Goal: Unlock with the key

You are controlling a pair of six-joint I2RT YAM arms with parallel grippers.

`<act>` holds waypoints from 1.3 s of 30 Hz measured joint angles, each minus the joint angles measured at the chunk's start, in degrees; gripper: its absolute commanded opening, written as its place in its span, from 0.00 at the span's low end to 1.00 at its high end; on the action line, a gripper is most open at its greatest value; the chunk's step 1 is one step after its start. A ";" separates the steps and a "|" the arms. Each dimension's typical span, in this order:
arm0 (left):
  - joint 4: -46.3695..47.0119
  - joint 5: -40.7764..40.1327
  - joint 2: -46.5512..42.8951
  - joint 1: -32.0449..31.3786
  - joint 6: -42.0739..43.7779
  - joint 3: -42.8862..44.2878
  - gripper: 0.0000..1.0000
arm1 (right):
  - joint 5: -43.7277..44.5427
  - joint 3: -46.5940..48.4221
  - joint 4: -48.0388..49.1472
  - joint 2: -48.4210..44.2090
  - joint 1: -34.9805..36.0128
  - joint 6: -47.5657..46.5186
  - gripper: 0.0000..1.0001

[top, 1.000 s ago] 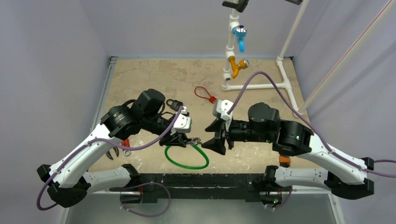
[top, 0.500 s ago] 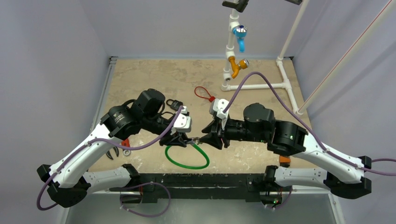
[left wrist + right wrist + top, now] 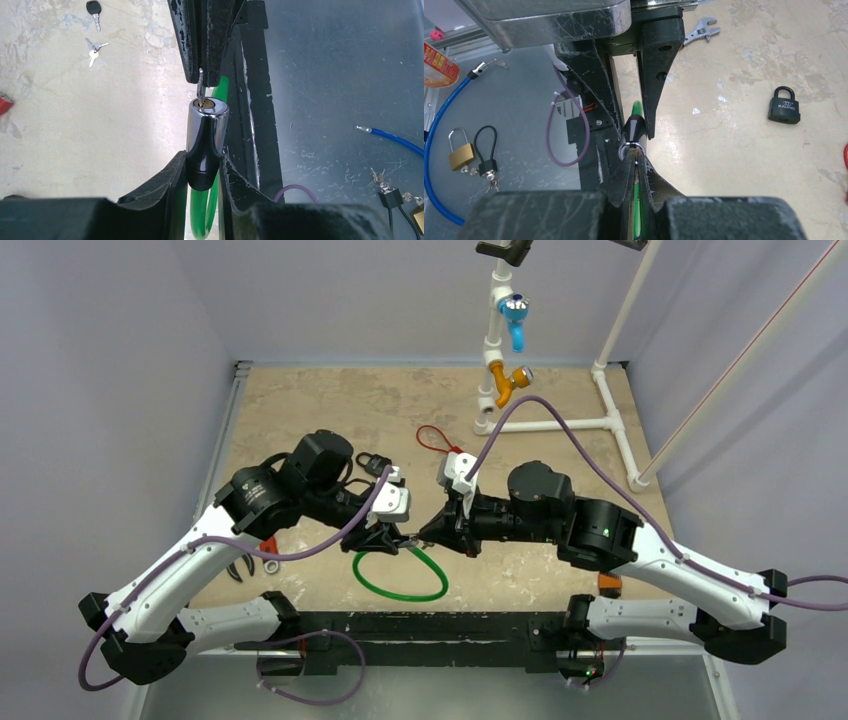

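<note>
My left gripper [image 3: 202, 162] is shut on the black body of the chrome-capped lock cylinder [image 3: 206, 130], whose green cable loop [image 3: 400, 595] hangs down to the table. My right gripper [image 3: 636, 167] is shut on the small silver key [image 3: 200, 85]. The key's tip sits in the brass keyhole on the chrome end, as the right wrist view [image 3: 636, 161] also shows. In the top view the left gripper [image 3: 393, 537] and the right gripper [image 3: 428, 536] meet tip to tip above the table's front middle.
A black padlock [image 3: 784, 105] and a red cable loop [image 3: 433, 438] lie behind the grippers. Spare silver keys [image 3: 93, 48], a black-headed key [image 3: 93, 9] and a wrench [image 3: 699, 32] lie on the table. A blue cable [image 3: 395, 140] and a brass padlock [image 3: 460, 152] lie below the table edge.
My right gripper has moved left with the key until it reached the chrome end of the lock. The left gripper has held the lock still.
</note>
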 measured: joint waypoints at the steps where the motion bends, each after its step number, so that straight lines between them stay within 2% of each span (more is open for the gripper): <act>1: -0.13 -0.17 0.00 0.00 -0.02 0.02 0.00 | -0.15 -0.26 0.31 0.00 -0.07 0.15 0.00; 11: -4.94 -3.58 0.07 0.04 -0.37 1.46 0.00 | -2.51 -5.27 7.08 0.70 -0.66 2.32 0.00; 23: -7.91 -6.51 1.55 0.39 -2.27 4.11 0.00 | -2.47 -6.05 9.68 1.68 -1.25 3.91 0.00; 27: -7.54 -12.68 1.22 -1.16 0.90 4.11 0.00 | -2.97 -8.72 13.22 1.95 -3.39 9.49 0.00; 34: -3.96 -29.64 -0.11 -6.27 10.82 2.51 0.00 | -10.88 -11.02 17.81 6.03 -12.07 20.68 0.00; 39: 0.37 -38.32 -1.22 -9.64 15.56 -1.22 0.00 | -13.73 -11.87 19.21 7.74 -15.50 27.87 0.00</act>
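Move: The keyway of the silver lock in the left gripper is about 4 cm right and 3 cm above the left hand point. It is about 2 cm left and 2 cm below the right hand point, with the right fingers shut on the key. From the left hand, the green cable loop hangs some 3 cm back and 10 cm below; the black padlock lies some 22 cm ahead, 6 cm left, on the table about 27 cm below. Keep both grippers shut, left on the lock, right on the key whose tip is at the keyway. Press the right hand left and down about 3 cm to drive the key in, letting the left yield about 2 cm left. Then swing both forward 6 or 7 cm, sinking the right further and twisting them oppositely, left front up, right front down, some 30 degrees each. ##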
